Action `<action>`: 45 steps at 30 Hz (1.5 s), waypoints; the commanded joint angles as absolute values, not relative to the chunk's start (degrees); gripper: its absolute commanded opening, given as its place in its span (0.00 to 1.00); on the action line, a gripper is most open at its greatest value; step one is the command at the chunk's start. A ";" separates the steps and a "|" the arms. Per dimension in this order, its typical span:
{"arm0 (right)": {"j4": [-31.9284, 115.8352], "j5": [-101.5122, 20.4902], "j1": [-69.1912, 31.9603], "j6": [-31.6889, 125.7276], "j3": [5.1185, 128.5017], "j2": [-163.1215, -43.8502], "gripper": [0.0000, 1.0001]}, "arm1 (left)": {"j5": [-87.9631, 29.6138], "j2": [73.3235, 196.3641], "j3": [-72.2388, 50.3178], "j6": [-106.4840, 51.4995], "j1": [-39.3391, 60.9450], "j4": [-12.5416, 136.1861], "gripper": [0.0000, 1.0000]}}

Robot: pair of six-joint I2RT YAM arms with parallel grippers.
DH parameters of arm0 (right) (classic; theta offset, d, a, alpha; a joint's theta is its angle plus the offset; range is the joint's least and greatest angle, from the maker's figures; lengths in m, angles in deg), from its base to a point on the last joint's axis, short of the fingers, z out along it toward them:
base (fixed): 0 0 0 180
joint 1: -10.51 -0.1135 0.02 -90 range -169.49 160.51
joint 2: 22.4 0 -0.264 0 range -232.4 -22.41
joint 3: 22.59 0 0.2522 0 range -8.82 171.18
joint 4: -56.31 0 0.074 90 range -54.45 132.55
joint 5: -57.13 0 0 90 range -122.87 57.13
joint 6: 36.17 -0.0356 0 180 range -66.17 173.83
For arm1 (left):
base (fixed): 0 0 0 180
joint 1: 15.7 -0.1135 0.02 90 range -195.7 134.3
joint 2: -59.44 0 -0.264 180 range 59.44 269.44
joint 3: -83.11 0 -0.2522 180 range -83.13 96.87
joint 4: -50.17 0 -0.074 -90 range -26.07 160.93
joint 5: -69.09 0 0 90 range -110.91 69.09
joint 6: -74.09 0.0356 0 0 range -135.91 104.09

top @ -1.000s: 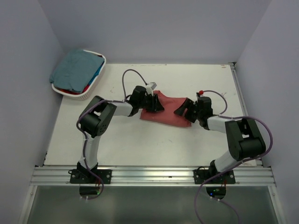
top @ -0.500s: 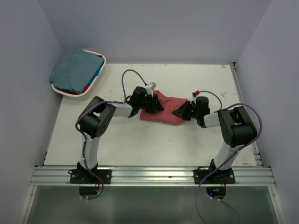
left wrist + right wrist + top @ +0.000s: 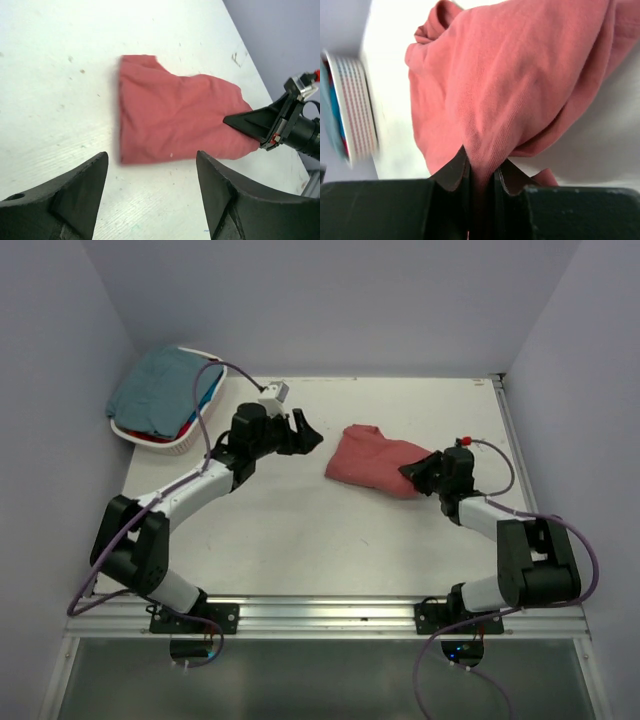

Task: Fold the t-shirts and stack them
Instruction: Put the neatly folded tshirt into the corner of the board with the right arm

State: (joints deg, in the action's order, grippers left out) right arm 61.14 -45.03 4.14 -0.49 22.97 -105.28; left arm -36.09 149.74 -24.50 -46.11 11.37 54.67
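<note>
A brick-red t-shirt (image 3: 372,460) lies folded and bunched on the white table, right of centre. My right gripper (image 3: 418,470) is shut on its right edge, and the right wrist view shows cloth (image 3: 510,85) pinched between the jaws of that gripper (image 3: 481,167). My left gripper (image 3: 308,434) stands open and empty to the left of the shirt, apart from it; in the left wrist view the red t-shirt (image 3: 175,117) lies beyond the tips of this gripper (image 3: 152,162). A teal t-shirt (image 3: 160,388) tops a pile with blue and red cloth at its edge in the basket.
The white oval basket (image 3: 190,440) stands at the table's far left corner, its rim (image 3: 357,100) also in the right wrist view. A metal rail (image 3: 320,615) runs along the near edge. Grey walls close in the table on three sides.
My left gripper let go of the red t-shirt, opened, and drew back to the left. My right gripper shut on the shirt's right edge and pulled it rightward.
</note>
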 commanded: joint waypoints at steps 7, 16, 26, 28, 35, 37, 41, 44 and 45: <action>55.47 -10.92 12.70 -17.09 22.11 -97.38 0.00 | -32.87 137.67 -32.85 -45.09 8.74 59.27 0.75; 56.60 -8.70 21.05 -14.99 31.23 -104.75 0.00 | -31.55 132.57 -35.58 -44.30 8.65 63.48 0.75; 59.86 -17.04 27.56 -13.49 52.68 -121.16 0.00 | -31.81 131.51 -35.41 -43.95 8.56 63.75 0.72; 60.21 -20.03 28.44 -13.93 57.50 -124.52 0.00 | -31.55 131.60 -34.97 -43.60 8.56 65.84 0.72; 59.69 -27.77 29.76 -15.43 68.08 -138.68 0.00 | -30.58 131.77 -33.82 -43.25 8.56 67.35 0.72; 59.08 -28.91 29.67 -15.77 67.82 -140.17 0.00 | -30.58 131.95 -33.82 -43.51 8.56 67.09 0.71; 56.70 -29.36 29.76 -16.39 68.43 -142.11 0.00 | -31.19 133.35 -33.21 -43.60 8.56 67.09 0.71; 56.70 -28.48 29.76 -15.51 68.96 -142.38 0.00 | -31.29 133.44 -33.03 -43.51 8.56 67.27 0.71; 56.70 -27.69 29.76 -15.25 69.05 -142.38 0.00 | -31.28 133.53 -33.03 -43.51 8.56 67.27 0.71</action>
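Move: The right hand already pinches the folded red t-shirt by its right end, with the shirt's middle about 9 cm to the left, 6 cm ahead and slightly lower. The board's far right corner is roughly 39 cm ahead and 36 cm to the right, some 7 cm below; the right rail's middle lies level with the hand and about 36 cm to the right. From the empty left hand that corner is about 36 cm ahead, 68 cm to the right and 17 cm lower. Sweeping right first, nearly level, the right hand carries the pinched t-shirt while turning some 50 degrees clockwise, then swings forward and right in a shallow arc, rising about 7 cm and sinking again towards the far right corner; in all roughly 28 cm right and 18 forward, grip kept shut. The left hand, empty and open, draws off about 6 cm left and 6 back. ##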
